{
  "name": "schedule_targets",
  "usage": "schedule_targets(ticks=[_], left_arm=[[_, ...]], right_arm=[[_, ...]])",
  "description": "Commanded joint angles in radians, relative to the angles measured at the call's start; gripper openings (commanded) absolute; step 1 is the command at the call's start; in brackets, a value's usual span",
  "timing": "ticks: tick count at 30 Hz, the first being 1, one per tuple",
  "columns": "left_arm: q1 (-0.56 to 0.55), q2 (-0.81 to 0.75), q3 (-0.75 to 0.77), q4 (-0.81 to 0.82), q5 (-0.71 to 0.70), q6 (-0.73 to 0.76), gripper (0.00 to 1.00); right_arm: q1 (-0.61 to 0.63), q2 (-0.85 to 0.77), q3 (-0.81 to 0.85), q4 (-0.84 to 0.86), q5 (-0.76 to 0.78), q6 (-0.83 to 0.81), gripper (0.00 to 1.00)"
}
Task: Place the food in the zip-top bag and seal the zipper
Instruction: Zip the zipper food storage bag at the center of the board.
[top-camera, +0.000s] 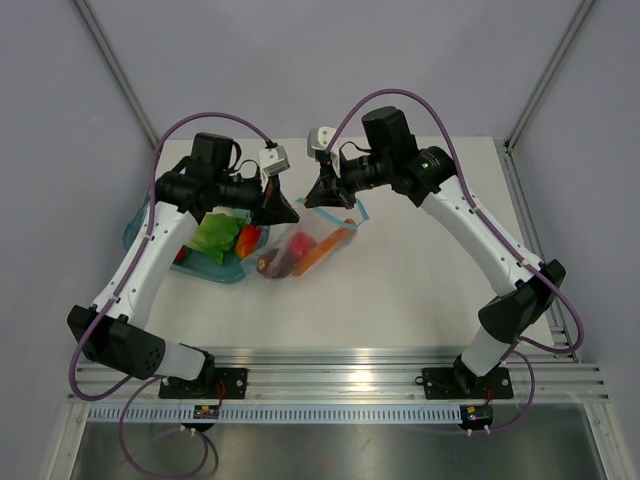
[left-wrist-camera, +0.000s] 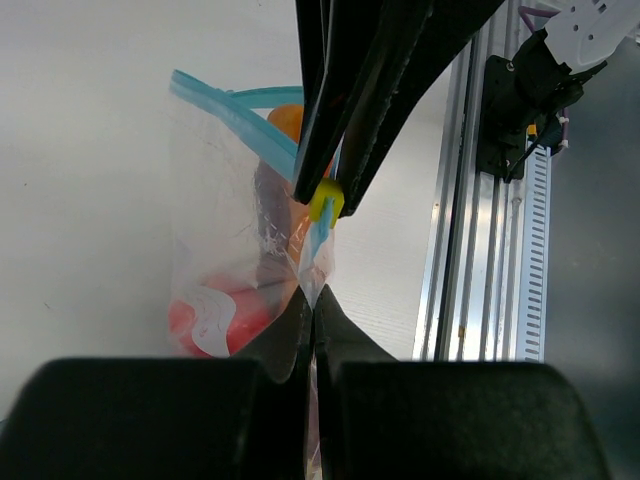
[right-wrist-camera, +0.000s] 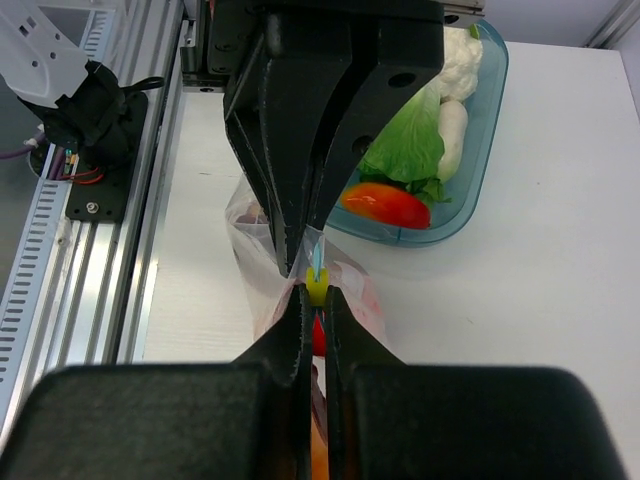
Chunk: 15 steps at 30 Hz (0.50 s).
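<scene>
The zip-top bag (top-camera: 300, 248) lies on the white table, lifted at its top edge between the two arms. Inside it I see the food: an orange carrot piece (top-camera: 322, 252), a red piece (left-wrist-camera: 215, 315) and a dark purple one (left-wrist-camera: 272, 195). My left gripper (left-wrist-camera: 311, 292) is shut on the bag's clear corner just below the zipper (left-wrist-camera: 232, 112). My right gripper (right-wrist-camera: 315, 298) is shut on the zipper's small yellow slider (right-wrist-camera: 316, 287), tip to tip with the left gripper (right-wrist-camera: 300, 258). In the top view the left gripper (top-camera: 283, 212) and right gripper (top-camera: 322, 195) face each other over the bag.
A teal translucent bowl (top-camera: 142, 225) stands left of the bag, holding green lettuce (right-wrist-camera: 410, 150), a red tomato piece (right-wrist-camera: 388, 204) and white pieces (right-wrist-camera: 455, 60). An aluminium rail (top-camera: 340, 372) with both arm bases runs along the near edge.
</scene>
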Motion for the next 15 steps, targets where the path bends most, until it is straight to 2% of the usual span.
schedule_targets(ticks=[1, 4, 6, 7, 10, 13, 15], left_arm=[[-0.002, 0.002, 0.047, 0.038, 0.047, 0.009, 0.00], [-0.002, 0.013, 0.058, 0.045, 0.048, 0.008, 0.00], [-0.002, 0.022, 0.070, 0.044, 0.041, 0.000, 0.13], [-0.002, 0.029, 0.073, 0.044, 0.042, -0.008, 0.25], [-0.002, 0.043, 0.085, 0.042, 0.050, -0.012, 0.41], [-0.002, 0.049, 0.090, 0.041, 0.062, -0.008, 0.41], [-0.002, 0.056, 0.095, 0.042, 0.070, -0.009, 0.36]], right_arm=[[-0.004, -0.007, 0.036, 0.013, -0.034, 0.013, 0.00], [-0.004, -0.013, 0.026, 0.026, -0.031, 0.028, 0.00], [-0.004, -0.017, 0.013, 0.043, -0.019, 0.037, 0.00], [-0.004, -0.023, 0.009, 0.049, -0.017, 0.040, 0.00], [-0.004, -0.031, -0.002, 0.058, -0.011, 0.043, 0.00], [-0.004, -0.031, -0.004, 0.059, -0.011, 0.045, 0.00], [-0.004, -0.033, -0.005, 0.061, -0.009, 0.046, 0.00]])
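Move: Just to the right of the left hand's shut fingertips, about 3 cm off, about level fore and aft and some 1 cm higher, sits the yellow slider, already at the right fingertips, barely 1 cm to the left of the right hand. From the left hand, the bag's open mouth is about 7 cm right, 1 cm back and slightly lower; the tomato hangs some 15 cm straight below; the basket lies about 25 cm left, 8 cm farther out and 27 cm down. Opening to a bit over a third of their range, the left fingers let go of the bag's corner film beside the slider, while the left hand eases about 1 cm forward and slightly right and up, so its tips spread around the strip next to the slider. The right hand keeps its pinch on the slider, all but still. ##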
